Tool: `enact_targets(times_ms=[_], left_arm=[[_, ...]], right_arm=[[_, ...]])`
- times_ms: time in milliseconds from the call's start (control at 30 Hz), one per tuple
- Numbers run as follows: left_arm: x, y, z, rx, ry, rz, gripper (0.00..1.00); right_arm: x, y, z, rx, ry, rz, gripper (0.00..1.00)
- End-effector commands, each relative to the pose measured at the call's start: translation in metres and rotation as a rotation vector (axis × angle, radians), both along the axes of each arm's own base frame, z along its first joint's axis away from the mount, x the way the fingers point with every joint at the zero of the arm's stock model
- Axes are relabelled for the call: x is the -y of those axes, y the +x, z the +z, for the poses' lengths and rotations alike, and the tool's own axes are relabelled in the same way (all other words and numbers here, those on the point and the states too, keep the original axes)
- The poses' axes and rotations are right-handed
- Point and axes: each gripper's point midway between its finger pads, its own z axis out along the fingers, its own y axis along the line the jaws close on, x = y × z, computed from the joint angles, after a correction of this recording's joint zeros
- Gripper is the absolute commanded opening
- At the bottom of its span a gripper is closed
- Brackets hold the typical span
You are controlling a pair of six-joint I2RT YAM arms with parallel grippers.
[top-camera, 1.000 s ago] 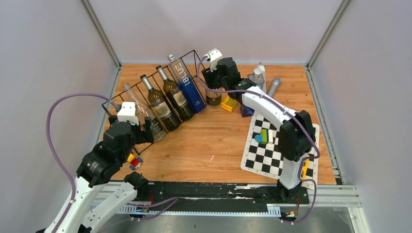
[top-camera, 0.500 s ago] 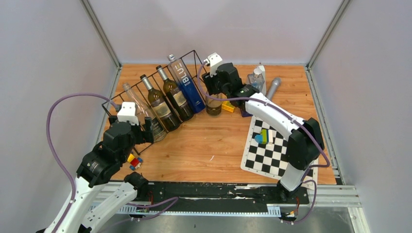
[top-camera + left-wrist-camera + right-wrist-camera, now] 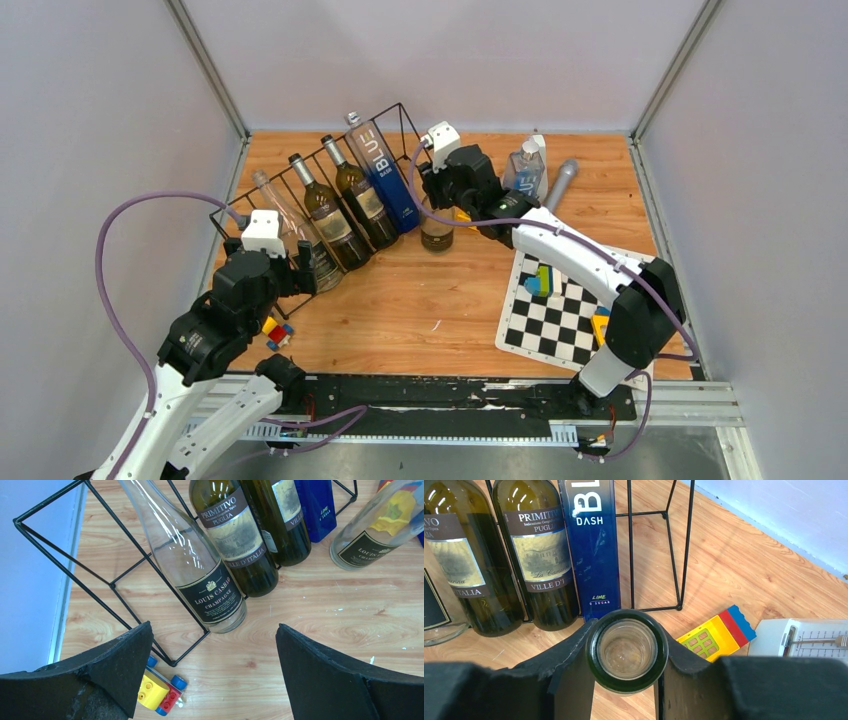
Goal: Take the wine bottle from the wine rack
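The wine rack [image 3: 300, 162] is a long black wire frame at the back left, also seen in the left wrist view [image 3: 110, 585] and the right wrist view [image 3: 630, 545]. It holds a clear bottle [image 3: 200, 575], two dark green bottles and a blue one [image 3: 385, 175]. The wine bottle [image 3: 437, 232] stands upright on the table just right of the rack, outside the wires. My right gripper [image 3: 450, 190] is shut on its neck; the right wrist view looks down into its open mouth [image 3: 626, 652] between the fingers [image 3: 574, 665]. My left gripper [image 3: 212, 636] hangs open near the rack's near end, holding nothing.
A small toy car [image 3: 277, 332] lies by the rack's near corner. A checkerboard mat [image 3: 560, 315] with coloured blocks is at the right. A yellow toy [image 3: 714, 635], a white toy toaster [image 3: 804, 637], a clear bottle [image 3: 528, 165] and a grey cylinder [image 3: 563, 178] sit behind the right arm.
The right gripper has closed tighter on the bottle's neck and brought the bottle forward, toward the table's middle. The left arm has not moved.
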Motion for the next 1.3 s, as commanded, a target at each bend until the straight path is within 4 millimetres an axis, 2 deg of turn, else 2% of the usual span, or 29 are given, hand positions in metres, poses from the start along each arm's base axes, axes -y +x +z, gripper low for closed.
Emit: enact_targets(times_ms=[0,233,500,633,833,967,1267], left_arm=[[0.001,0.004,0.007,0.035,-0.005,-0.004,1.0],[0.001,0.004,0.006,0.032,-0.004,-0.005,1.0],[0.002,0.004,0.006,0.03,-0.004,-0.008,1.0],[0.002,0.005,0.006,0.029,-0.003,-0.01,1.0],[0.002,0.005,0.006,0.028,-0.003,-0.01,1.0],[0.002,0.005,0.006,0.028,-0.002,-0.01,1.0],[0.002,0.005,0.006,0.03,-0.002,-0.007,1.0]], right_arm=[[0.004,0.004,0.041,0.096,0.086,-0.039,0.0],[0.011,-0.011,0.06,0.109,0.099,-0.044,0.0],[0.033,-0.039,0.06,0.066,0.13,-0.094,0.0],[0.056,-0.048,0.054,0.055,0.123,-0.167,0.0],[0.095,-0.056,0.033,0.043,0.104,-0.3,0.0],[0.122,-0.054,0.024,0.026,0.118,-0.379,0.0],[0.172,-0.04,0.017,0.017,0.114,-0.509,0.0]])
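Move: The right hand grips the clear champagne bottle upright by its neck, already out of the rack. The standing blue box is roughly 18 cm to its right and 2 cm ahead; the yellow brick toy lies about 10 cm right and 7 cm ahead, and the blue box still racked is some 11 cm left and 12 cm ahead. From the idle left hand, the standing blue box is about 41 cm right and 19 cm ahead. Back towards the base first, about 6 cm away from the rack, then in a curve to the right, some 15 cm in all, the right hand carries the bottle past the near side of the yellow brick toy towards the standing blue box. Its height stays level, the wrist swings about 25 degrees clockwise, and the fingers keep their hold on the neck. ##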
